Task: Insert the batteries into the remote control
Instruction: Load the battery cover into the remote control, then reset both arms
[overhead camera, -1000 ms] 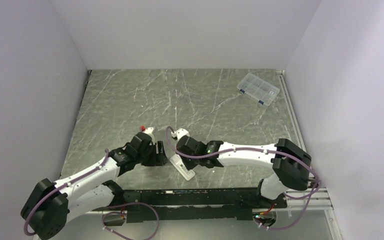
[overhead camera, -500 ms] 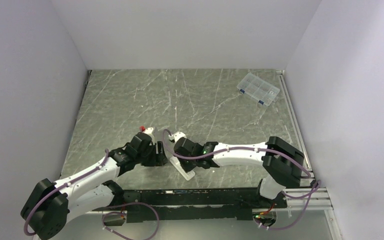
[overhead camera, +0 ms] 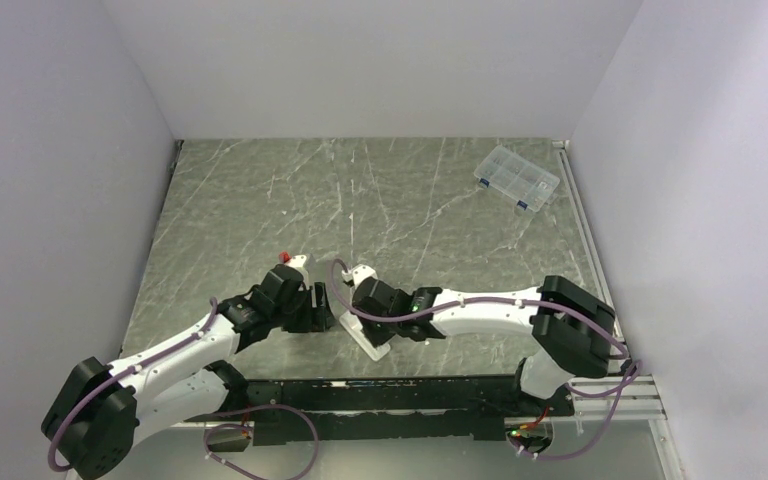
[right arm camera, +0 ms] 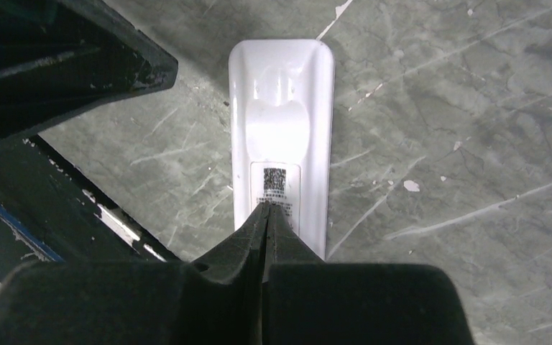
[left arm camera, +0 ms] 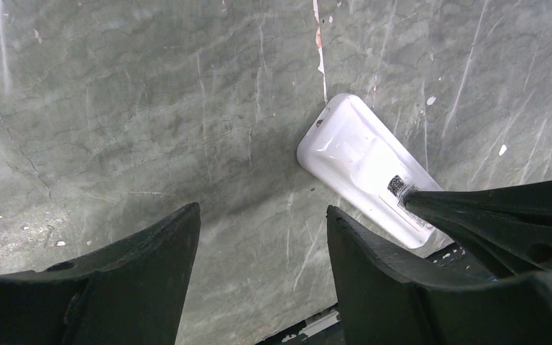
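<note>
The remote control [overhead camera: 372, 342] [left arm camera: 363, 162] [right arm camera: 280, 122] lies flat on the grey marble table near its front edge, white back up, with a small printed label showing. My right gripper [right arm camera: 267, 206] [overhead camera: 365, 318] is shut, and its joined tips rest on that label. They show as a dark wedge in the left wrist view. My left gripper [left arm camera: 262, 208] [overhead camera: 322, 305] is open just left of the remote, with only bare table between its fingers. The batteries are out of view.
A clear compartmented plastic box [overhead camera: 516, 178] sits at the back right of the table. The black mounting rail [overhead camera: 410, 390] [right arm camera: 79, 208] runs along the near edge, close in front of the remote. One left finger [right arm camera: 65, 65] stands near the remote's far end.
My right arm has shifted only slightly over the remote. The left arm has stayed still. Both jaws are unchanged.
</note>
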Robot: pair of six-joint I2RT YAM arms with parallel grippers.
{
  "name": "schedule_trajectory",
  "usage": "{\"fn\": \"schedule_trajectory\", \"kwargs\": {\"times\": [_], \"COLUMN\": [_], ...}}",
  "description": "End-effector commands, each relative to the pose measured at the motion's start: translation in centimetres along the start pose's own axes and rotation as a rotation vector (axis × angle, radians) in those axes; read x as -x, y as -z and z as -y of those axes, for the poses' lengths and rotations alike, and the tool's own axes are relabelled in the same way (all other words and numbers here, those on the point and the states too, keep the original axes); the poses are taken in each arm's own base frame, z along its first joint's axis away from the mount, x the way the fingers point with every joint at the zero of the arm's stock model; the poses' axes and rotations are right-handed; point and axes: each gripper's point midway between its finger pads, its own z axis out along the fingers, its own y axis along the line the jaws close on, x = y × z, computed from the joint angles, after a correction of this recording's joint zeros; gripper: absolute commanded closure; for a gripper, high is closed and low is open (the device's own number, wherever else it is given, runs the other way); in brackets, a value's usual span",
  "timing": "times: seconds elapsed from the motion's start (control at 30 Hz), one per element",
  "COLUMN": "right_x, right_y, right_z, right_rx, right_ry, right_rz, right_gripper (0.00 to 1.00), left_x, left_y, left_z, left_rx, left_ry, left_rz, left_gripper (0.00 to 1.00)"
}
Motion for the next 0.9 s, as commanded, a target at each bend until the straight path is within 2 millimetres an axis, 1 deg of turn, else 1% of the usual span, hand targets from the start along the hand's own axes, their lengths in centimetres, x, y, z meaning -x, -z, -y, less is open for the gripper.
{"fn": "schedule_trajectory", "kwargs": {"times": [0.0,0.07,0.17,0.3,0.5,0.6,0.67,0.77,0.87], "right_x": [-0.4,0.4,1.3,2.3,4.0,4.9,5.1,5.4,6.2], "right_y": [1.3,1.8,2.6,3.7,5.6,6.6,7.0,8.0,9.7], "right_z": [0.8,0.6,0.8,1.0,1.8,2.4,3.2,4.0,4.8], "right_rx": [-0.029,-0.021,-0.035,-0.036,-0.061,-0.058,-0.056,-0.034,-0.022], "right_ry": [-0.005,-0.004,-0.002,-0.003,-0.001,-0.005,-0.014,-0.030,-0.042], "right_rz": [0.001,0.030,0.071,0.115,0.199,0.246,0.272,0.309,0.370], "right_gripper": [0.99,0.97,0.95,0.91,0.79,0.68,0.63,0.56,0.47], "left_x": [1.1,1.2,1.6,2.3,3.5,4.4,4.9,5.9,7.2], "left_y": [0.4,0.6,1.0,1.8,2.9,3.6,4.2,5.4,6.5], "left_z": [1.0,1.0,1.2,1.6,2.2,2.4,2.6,3.1,3.2], "left_rx": [-0.033,-0.030,-0.029,-0.034,-0.026,-0.012,0.001,0.011,0.035], "left_ry": [-0.007,-0.009,-0.007,-0.008,-0.001,-0.004,-0.006,-0.018,-0.021], "left_rz": [0.027,0.026,0.032,0.053,0.078,0.092,0.095,0.107,0.140], "left_gripper": [0.30,0.29,0.28,0.23,0.14,0.06,0.02,0.01,0.01]}}
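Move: The remote control lies flat with its battery cover in place, directly under the right hand's shut fingertips: its middle is about 1 cm ahead, 1 cm left and 2 cm below. A white fleck on the table lies about 10 cm to that hand's right, level with it, and the table's front edge runs some 7 cm back. From the left hand, the remote is roughly 7 cm right, 1 cm back and 3 cm below. The battery cover comes free of the right hand's fingertips, which lift about 7.5 cm, easing right at first, then swinging farther right and forward, about 5 cm and 3.5 cm in all; they part to half open while the wrist tips slightly outward. The left hand, touching nothing, also rises some 7 cm, drifts a little forward and spreads from mostly to fully open. ##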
